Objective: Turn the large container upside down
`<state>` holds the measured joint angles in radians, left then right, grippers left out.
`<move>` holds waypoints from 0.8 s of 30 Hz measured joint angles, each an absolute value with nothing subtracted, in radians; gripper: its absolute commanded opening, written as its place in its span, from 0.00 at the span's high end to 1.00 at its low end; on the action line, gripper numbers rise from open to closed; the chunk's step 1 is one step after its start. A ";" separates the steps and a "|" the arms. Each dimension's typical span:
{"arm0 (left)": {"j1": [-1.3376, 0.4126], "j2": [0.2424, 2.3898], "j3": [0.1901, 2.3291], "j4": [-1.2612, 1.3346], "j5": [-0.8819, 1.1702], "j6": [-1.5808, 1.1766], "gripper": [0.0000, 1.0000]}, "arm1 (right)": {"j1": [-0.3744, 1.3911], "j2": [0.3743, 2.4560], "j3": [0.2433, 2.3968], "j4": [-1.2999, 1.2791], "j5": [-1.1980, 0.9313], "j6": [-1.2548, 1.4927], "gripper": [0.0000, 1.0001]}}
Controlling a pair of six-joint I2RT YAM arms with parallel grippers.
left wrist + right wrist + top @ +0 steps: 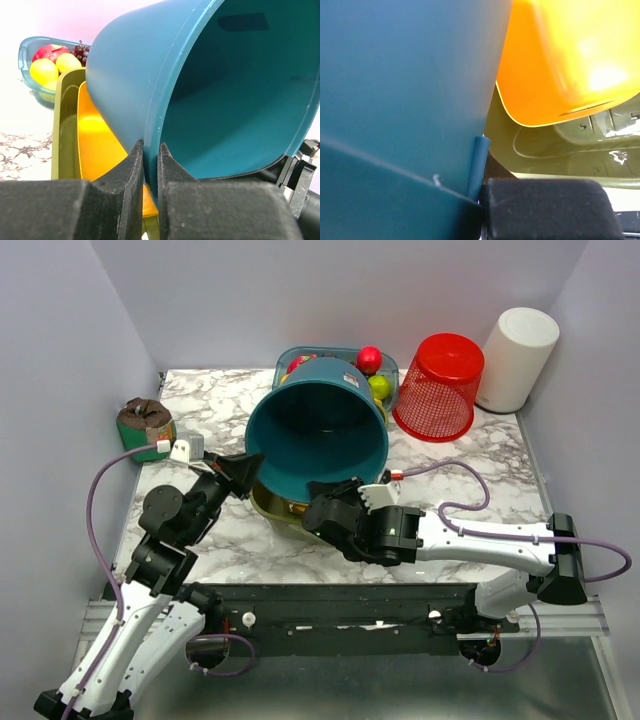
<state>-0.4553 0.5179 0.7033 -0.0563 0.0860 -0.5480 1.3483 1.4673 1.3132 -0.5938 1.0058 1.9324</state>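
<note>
The large container [316, 435] is a teal tub tilted on its side, its mouth turned up toward the top camera. It leans over an olive-green bin [272, 508] with an orange tub [97, 135] inside. My left gripper [253, 464] is shut on the left of its rim, one finger inside and one outside [150, 146]. My right gripper [330, 498] is at the rim's near right part. In the right wrist view the teal wall [405, 75] fills the left, the rim presses against one black finger [495, 167], and the other finger is hidden behind the wall.
A clear teal tray of fruit [296, 359] lies behind the tub, with a red ball [370, 358] on it. An upturned red mesh basket [438, 385] and a white cylinder [516, 358] stand at the back right. A small brown-topped green pot [145, 425] sits far left.
</note>
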 measured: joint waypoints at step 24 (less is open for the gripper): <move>-0.492 0.480 0.803 -0.274 0.190 -0.461 0.42 | 1.301 1.412 1.270 -0.400 1.321 1.682 0.99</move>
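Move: Both grippers already pinch the rim of the teal container: its middle is about 12 cm ahead and 12 cm right of the left hand at about its height, and some 13 cm straight ahead of the right hand and 7 cm above it. The clear marble at the right is about 14 cm ahead and 30 cm right of the right hand, 27 cm below; the olive tub lies 9 cm ahead and 20 cm below, the red basket 31 cm ahead, 31 cm right and 15 cm below. Open the left gripper to let go of the teal container's rim and draw it back about 4 cm, clear of the rim. Keep the right gripper pinched on the rim and carry the container up and forward, then on to the right, about 5 cm up, 5 right and 4 forward, tipping the fingers up and turning the wrist clockwise some 15 degrees. ##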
